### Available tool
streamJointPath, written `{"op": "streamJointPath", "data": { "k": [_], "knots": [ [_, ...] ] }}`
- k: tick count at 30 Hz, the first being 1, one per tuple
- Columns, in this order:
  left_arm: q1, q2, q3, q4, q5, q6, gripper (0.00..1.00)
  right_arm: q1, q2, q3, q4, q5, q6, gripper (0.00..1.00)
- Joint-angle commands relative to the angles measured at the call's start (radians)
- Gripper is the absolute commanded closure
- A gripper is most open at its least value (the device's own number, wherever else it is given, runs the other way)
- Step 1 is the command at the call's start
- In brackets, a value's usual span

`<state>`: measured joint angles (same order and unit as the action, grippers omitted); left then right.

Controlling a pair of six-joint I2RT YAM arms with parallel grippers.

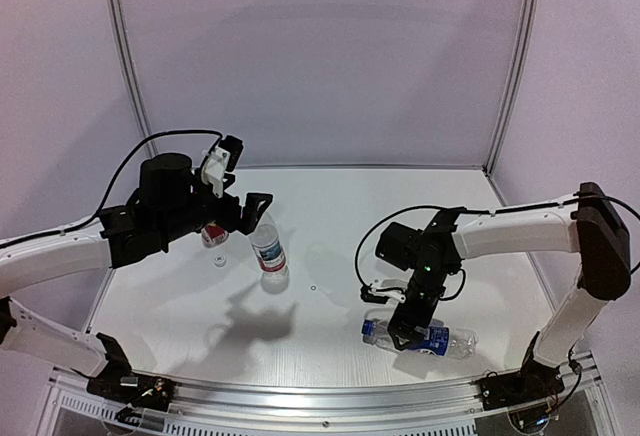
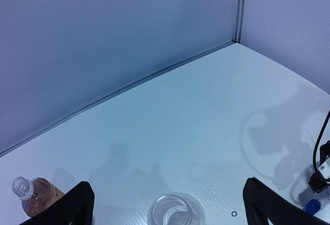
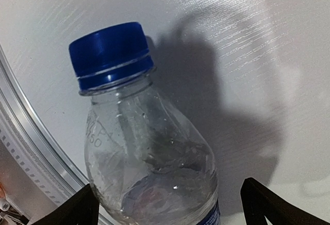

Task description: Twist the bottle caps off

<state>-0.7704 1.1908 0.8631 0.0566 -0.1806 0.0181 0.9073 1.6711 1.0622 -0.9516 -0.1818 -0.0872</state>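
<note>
My left gripper (image 1: 250, 214) is open and empty, raised above the upright bottle with the red-white label (image 1: 268, 252). In the left wrist view that bottle's uncapped mouth (image 2: 175, 212) lies below, between the spread fingers (image 2: 72, 207). The amber bottle (image 2: 33, 196) lies at the lower left, also uncapped, mostly hidden under the gripper in the top view. A small white cap (image 1: 220, 260) sits on the table. My right gripper (image 1: 408, 334) is open astride the lying blue-label bottle (image 3: 149, 163), whose blue cap (image 3: 111, 52) is on. The red cap is not to be made out.
The white table (image 1: 340, 206) is walled by grey panels at the back and sides. A metal rail (image 3: 31, 147) runs along the near edge, close to the blue-label bottle. A tiny dark ring (image 1: 313, 289) lies mid-table. The right arm's cable loops above its wrist.
</note>
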Motion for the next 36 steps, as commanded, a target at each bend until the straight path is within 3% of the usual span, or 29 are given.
{"op": "streamJointPath", "data": {
  "k": [1,24,30,36],
  "knots": [
    [-0.007,-0.034,0.026,-0.036,0.004,-0.013,0.01,-0.005,0.012,-0.004,0.024,0.028,0.031,0.04],
    [-0.001,-0.074,0.097,-0.111,-0.017,-0.011,0.01,-0.002,0.082,0.083,0.099,-0.057,0.017,0.26],
    [0.005,-0.079,0.117,-0.144,-0.025,-0.008,0.01,-0.004,0.113,0.146,0.091,-0.095,-0.051,0.42],
    [0.007,-0.101,0.099,-0.159,-0.035,-0.013,0.01,-0.006,0.17,0.191,0.064,-0.107,-0.051,0.43]
  ]
}}
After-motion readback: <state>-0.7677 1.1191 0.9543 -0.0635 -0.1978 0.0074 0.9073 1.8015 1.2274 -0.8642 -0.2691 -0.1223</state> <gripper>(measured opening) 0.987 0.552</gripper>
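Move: The blue cap lies about 7 cm left and 2 cm ahead of the right hand, a shade lower; the lying bottle's middle is some 3 cm to that hand's right, level with it and about 1 cm below. The open bottle with the red-and-blue label stands roughly 26 cm left and 15 cm ahead of the right hand, its middle some 7 cm higher. From the left hand, the blue cap is about 20 cm right, 14 cm back and 24 cm below. The right hand first dips nearly 2 cm over the lying bottle, then travels along it towards the blue cap, ending about 6 cm left and 3 cm forward of where it began, rising as it goes, its downward fingertips swinging some 10 degrees to the left while the fingers close to roughly half open around the cap end, contact not clearly visible. Meanwhile the left hand, fingers still wide open, rises about 4 cm away from the open bottle with a slight drift to the left. ##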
